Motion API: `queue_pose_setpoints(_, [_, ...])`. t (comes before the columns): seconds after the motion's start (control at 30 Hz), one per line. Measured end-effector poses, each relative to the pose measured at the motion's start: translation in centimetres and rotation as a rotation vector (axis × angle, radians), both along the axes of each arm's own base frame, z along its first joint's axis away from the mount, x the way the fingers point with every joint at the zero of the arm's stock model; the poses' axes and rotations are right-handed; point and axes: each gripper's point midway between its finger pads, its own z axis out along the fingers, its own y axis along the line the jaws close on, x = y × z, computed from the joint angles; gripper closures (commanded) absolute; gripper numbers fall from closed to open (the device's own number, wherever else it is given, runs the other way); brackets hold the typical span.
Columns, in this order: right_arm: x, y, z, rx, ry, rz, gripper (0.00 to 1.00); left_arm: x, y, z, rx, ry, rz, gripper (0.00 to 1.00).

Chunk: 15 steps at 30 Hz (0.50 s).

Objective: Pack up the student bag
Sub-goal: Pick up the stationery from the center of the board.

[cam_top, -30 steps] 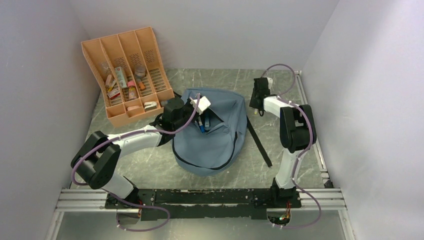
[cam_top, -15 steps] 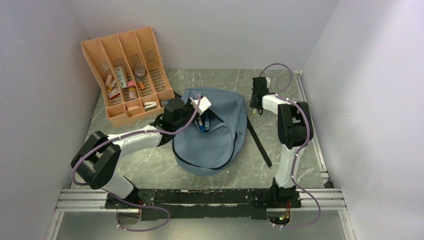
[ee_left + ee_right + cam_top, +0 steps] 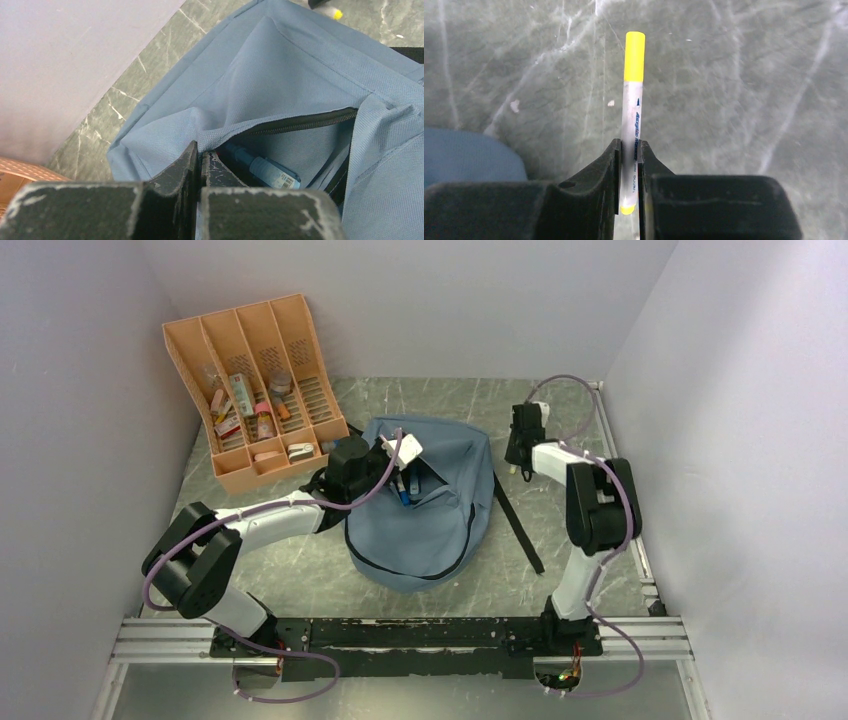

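The student bag (image 3: 430, 525), grey-blue, lies in the middle of the table with its top zipper open. My left gripper (image 3: 393, 454) is shut on the fabric edge of the opening (image 3: 200, 150) and holds it up. Inside the student bag (image 3: 280, 75) lies a blue tube-shaped item (image 3: 270, 171). To the right of the bag my right gripper (image 3: 517, 462) points down at the table. In the right wrist view, a white marker (image 3: 633, 100) with a yellow cap is held just off the table, and the right gripper (image 3: 629, 147) is shut on its barrel.
An orange file organizer (image 3: 255, 390) with several small items stands at the back left. A black strap (image 3: 518, 515) runs from the bag across the table on the right. A corner of the bag (image 3: 469, 155) lies left of the marker. Walls close in on three sides.
The right gripper's jaws have closed onto the marker, and the right arm has shifted a little to the right. The left arm and the bag have not moved.
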Motion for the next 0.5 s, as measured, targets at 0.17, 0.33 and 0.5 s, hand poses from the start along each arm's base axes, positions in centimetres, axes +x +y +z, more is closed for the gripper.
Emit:
queue_pose_setpoints(0.17, [-1.0, 0.2, 5.8, 0.039, -0.151, -0.003, 1.00, -0.1, -0.1, 0.0, 0.001, 0.000, -0.004, 0.95])
queue_pose_setpoints(0.33, [-1.4, 3.2, 14.3, 0.146, -0.364, 0.088, 1.00, -0.1, -0.1, 0.0, 0.004, -0.002, -0.005, 0.95])
queue_pose_setpoints(0.5, [-5.7, 9.3, 18.6, 0.268, -0.418, 0.283, 1.00, -0.2, -0.2, -0.1, 0.008, -0.002, -0.007, 0.95])
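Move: The right hand already pinches the yellow marker just above the table. From it the mouth of the bag lies about 22 cm to the left, 7 cm back and 5 cm higher. On that way, the bag's right side is some 7 cm left and 4 cm back, and the black strap's middle about 15 cm back and 1 cm left. For the left hand, still holding up the bag's edge, the mouth is about 6 cm to the right, level fore and aft, 8 cm below. Up first, nearly straight and fast, the right hand carries the yellow marker clear of the table, then swings left and back towards the bag's mouth while still climbing: nearly 19 cm up and 9 cm left in all. The wrist tips the fingers up out of their steep downward slant and turns counter-clockwise, grip kept; the left hand stays put, pinching the bag's edge. ##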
